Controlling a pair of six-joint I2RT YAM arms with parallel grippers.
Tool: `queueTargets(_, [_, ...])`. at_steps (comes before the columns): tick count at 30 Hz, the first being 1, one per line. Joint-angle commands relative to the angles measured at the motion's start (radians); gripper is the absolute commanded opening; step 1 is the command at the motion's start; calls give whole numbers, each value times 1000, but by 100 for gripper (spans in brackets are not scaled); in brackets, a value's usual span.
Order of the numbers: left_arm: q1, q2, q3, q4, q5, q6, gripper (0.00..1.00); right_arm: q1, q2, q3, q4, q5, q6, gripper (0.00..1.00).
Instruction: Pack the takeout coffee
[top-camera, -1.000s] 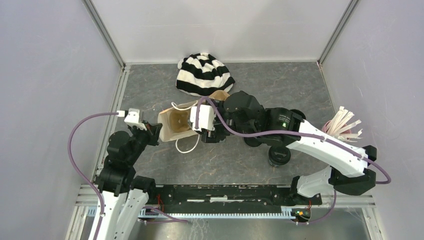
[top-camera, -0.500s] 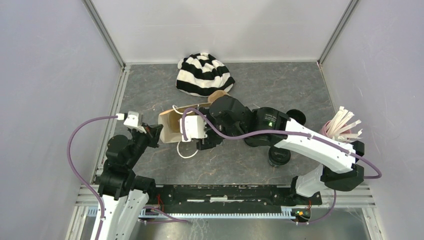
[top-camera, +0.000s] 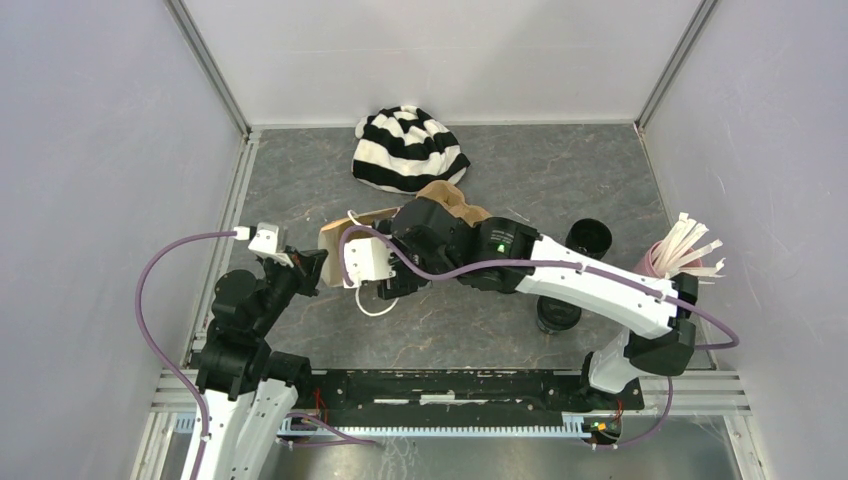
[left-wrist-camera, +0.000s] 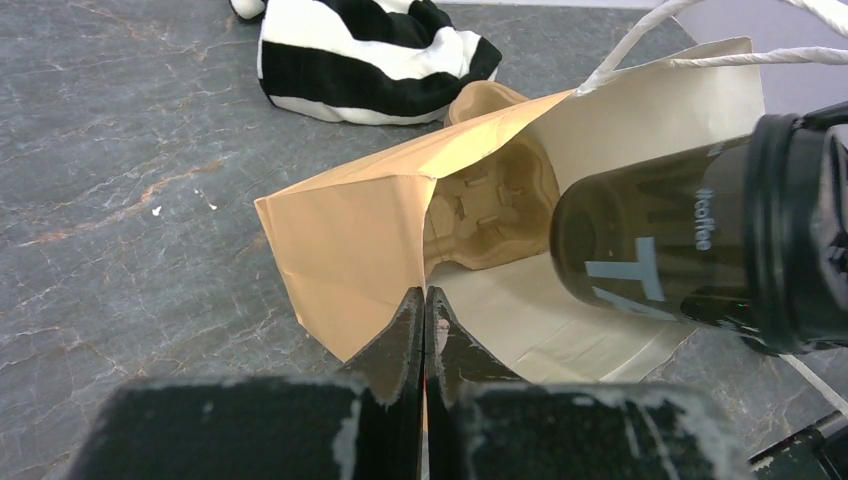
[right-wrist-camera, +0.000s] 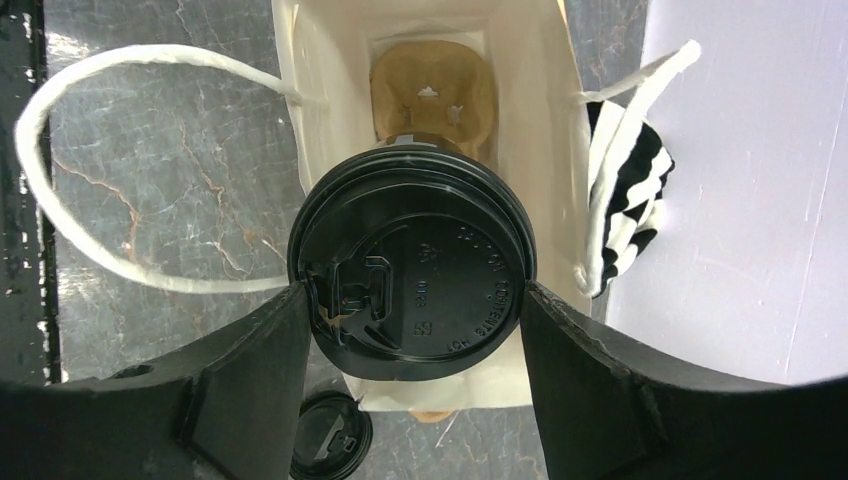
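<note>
A brown paper bag (left-wrist-camera: 360, 240) stands upright with its mouth open, a moulded cardboard carrier (left-wrist-camera: 495, 215) deep inside. My left gripper (left-wrist-camera: 425, 300) is shut on the bag's near mouth edge, and it also shows from above (top-camera: 308, 268). My right gripper (right-wrist-camera: 412, 300) is shut on a black takeout coffee cup (right-wrist-camera: 412, 275), gripping it at the lid. This cup (left-wrist-camera: 690, 240) is tilted, its base just inside the bag's mouth. In the top view the right gripper (top-camera: 392, 283) hides it. A second black cup (top-camera: 558, 313) stands on the table.
A striped black-and-white hat (top-camera: 408, 148) lies behind the bag. Another black round cup-like thing (top-camera: 588, 237) stands behind the right arm. A pink cup with white sticks (top-camera: 680, 255) is at the far right. The bag's white string handle (right-wrist-camera: 110, 170) loops over the table.
My right arm has lowered the cup into the bag's mouth. The left gripper and the bag have stayed in place.
</note>
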Motion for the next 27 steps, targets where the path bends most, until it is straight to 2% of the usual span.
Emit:
queueTargets(1, [-2, 3, 14, 38, 19, 69, 2, 4, 9, -28, 106, 46, -69, 63])
queueTargets(7, [-2, 4, 13, 37, 46, 104, 2, -8, 100, -2, 108, 78, -169, 64])
queueTargets(12, [-2, 11, 24, 30, 48, 141, 2, -24, 156, 19, 115, 60, -181, 64])
queueTargets(21, [-34, 32, 29, 28, 69, 118, 2, -56, 229, 71, 142, 131, -195, 63])
queueTargets(27, [-58, 45, 32, 25, 53, 121, 2, -97, 208, -13, 136, 152, -208, 63])
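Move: The right hand already holds the lidded coffee cup by its lid at the bag's mouth, whose middle is about 6 cm ahead, 4 cm left and 4 cm lower. The cup carrier inside the bag is roughly 13 cm ahead, 7 cm left and 26 cm down; a black lid lies about 7 cm ahead and 20 cm right, the striped hat some 32 cm straight ahead, both near 28 cm below. From the left hand, the carrier is about 11 cm ahead, 7 cm right and 22 cm down. Keeping its grip on the cup's lid, the right hand takes the cup down through the bag's mouth towards the carrier: about 7 cm down while going forward and slightly left, then level and forward, 7 cm forward in all, its fingers tipping some 15 degrees steeper. The left fingers stay shut on the bag's rim and ease a little over 1 cm right. ##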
